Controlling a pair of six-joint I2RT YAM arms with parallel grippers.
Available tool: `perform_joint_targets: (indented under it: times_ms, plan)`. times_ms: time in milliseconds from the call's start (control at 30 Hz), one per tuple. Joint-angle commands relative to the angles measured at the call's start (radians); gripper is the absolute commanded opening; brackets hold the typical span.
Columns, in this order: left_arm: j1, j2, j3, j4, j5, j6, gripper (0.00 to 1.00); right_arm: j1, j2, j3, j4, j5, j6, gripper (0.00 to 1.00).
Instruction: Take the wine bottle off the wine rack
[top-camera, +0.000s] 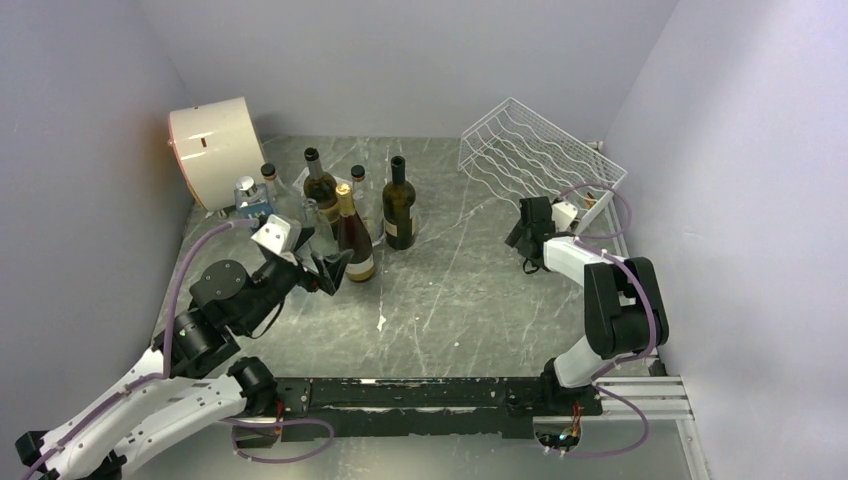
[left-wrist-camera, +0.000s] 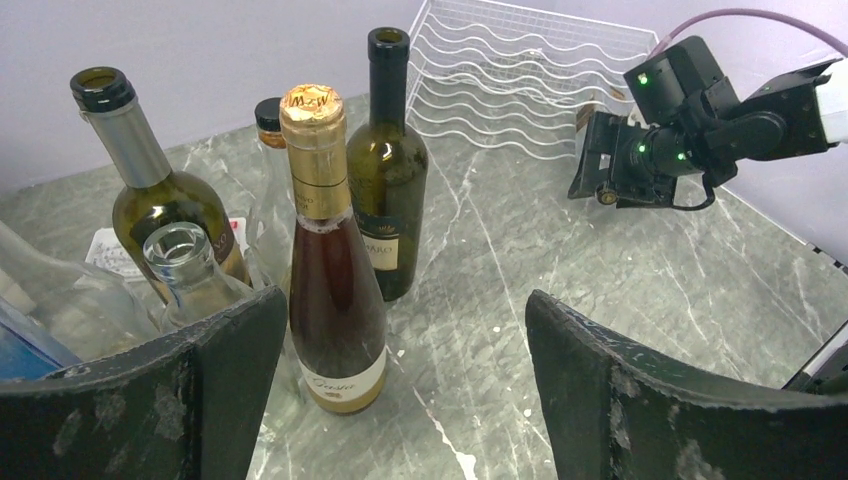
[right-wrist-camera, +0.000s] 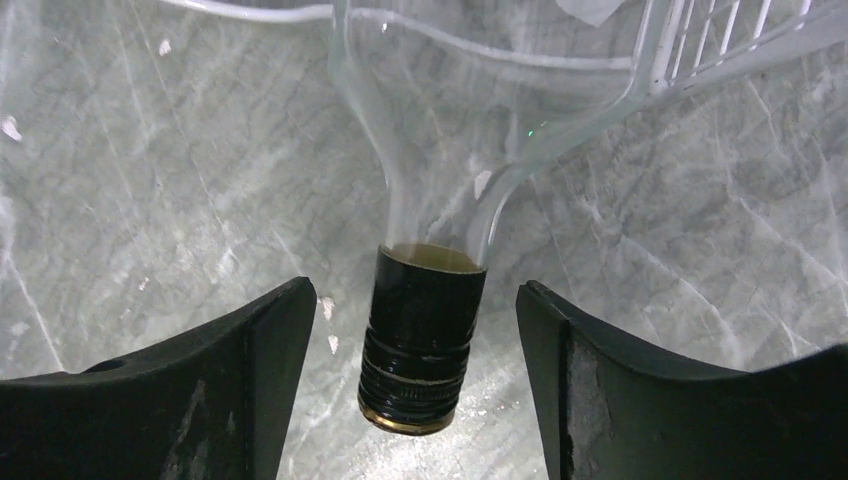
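Observation:
The white wire wine rack (top-camera: 540, 150) stands at the back right and also shows in the left wrist view (left-wrist-camera: 520, 70). In the right wrist view a clear wine bottle (right-wrist-camera: 470, 110) lies in the rack (right-wrist-camera: 700, 40), its black screw cap (right-wrist-camera: 425, 340) pointing out over the table. My right gripper (right-wrist-camera: 415, 300) is open; its fingers flank the cap with gaps on both sides. From above it (top-camera: 545, 222) sits at the rack's front edge. My left gripper (left-wrist-camera: 400, 310) is open and empty, just left of a gold-capped brown bottle (left-wrist-camera: 335, 290).
Several bottles stand at back left (top-camera: 340, 210), among them a dark green one (top-camera: 399, 205). A cream cylindrical drum (top-camera: 215, 150) lies in the back left corner. Purple walls close in on three sides. The grey marbled table (top-camera: 450, 300) lies between the arms.

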Motion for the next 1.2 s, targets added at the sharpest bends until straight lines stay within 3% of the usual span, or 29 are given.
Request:
perform_joint_targets:
  times_ms: [0, 200, 467, 600, 767, 1167]
  plan:
    - [0.005, 0.009, 0.032, -0.014, 0.007, -0.011, 0.92, -0.008, -0.006, -0.011, 0.085, 0.053, 0.033, 0.76]
    - [0.004, 0.022, 0.029, -0.01, 0.008, -0.012, 0.91, -0.009, 0.005, -0.022, 0.139, 0.06, 0.013, 0.71]
    - [0.006, 0.023, 0.029, -0.017, -0.025, -0.019, 0.9, -0.008, 0.006, -0.002, 0.099, 0.028, 0.002, 0.54]
    - [0.006, 0.013, 0.02, -0.008, -0.033, -0.014, 0.89, -0.007, -0.06, -0.058, 0.111, -0.048, 0.009, 0.3]
    - [0.006, 0.03, 0.025, -0.015, -0.039, -0.013, 0.89, 0.002, -0.14, -0.105, 0.079, -0.131, 0.024, 0.22]
    - [0.011, 0.044, 0.017, -0.004, -0.032, -0.015, 0.91, 0.329, -0.388, -0.177, -0.208, -0.106, 0.152, 0.16]
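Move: The capped neck of the clear bottle already lies between the right hand's open fingers, its middle about 1 cm ahead, level sideways and some 1 cm lower; the body runs ahead and to the right towards the wire rack, whose middle is roughly 18 cm ahead, 8 cm right and 8 cm up. The nearest standing dark bottle is about 32 cm left, 1 cm ahead and 11 cm higher. From the left hand the neck is some 14 cm ahead, 42 cm right and 28 cm below. The right hand eases forward about 1.5 cm along the clear bottle's neck while its fingers close from both sides, pinching the black cap. Keeping that grip, it draws back some 8 cm and, with growing speed, swings about 9 cm left towards the open table, rising 2 to 3 cm and turning some 15 degrees, mostly counter-clockwise. ##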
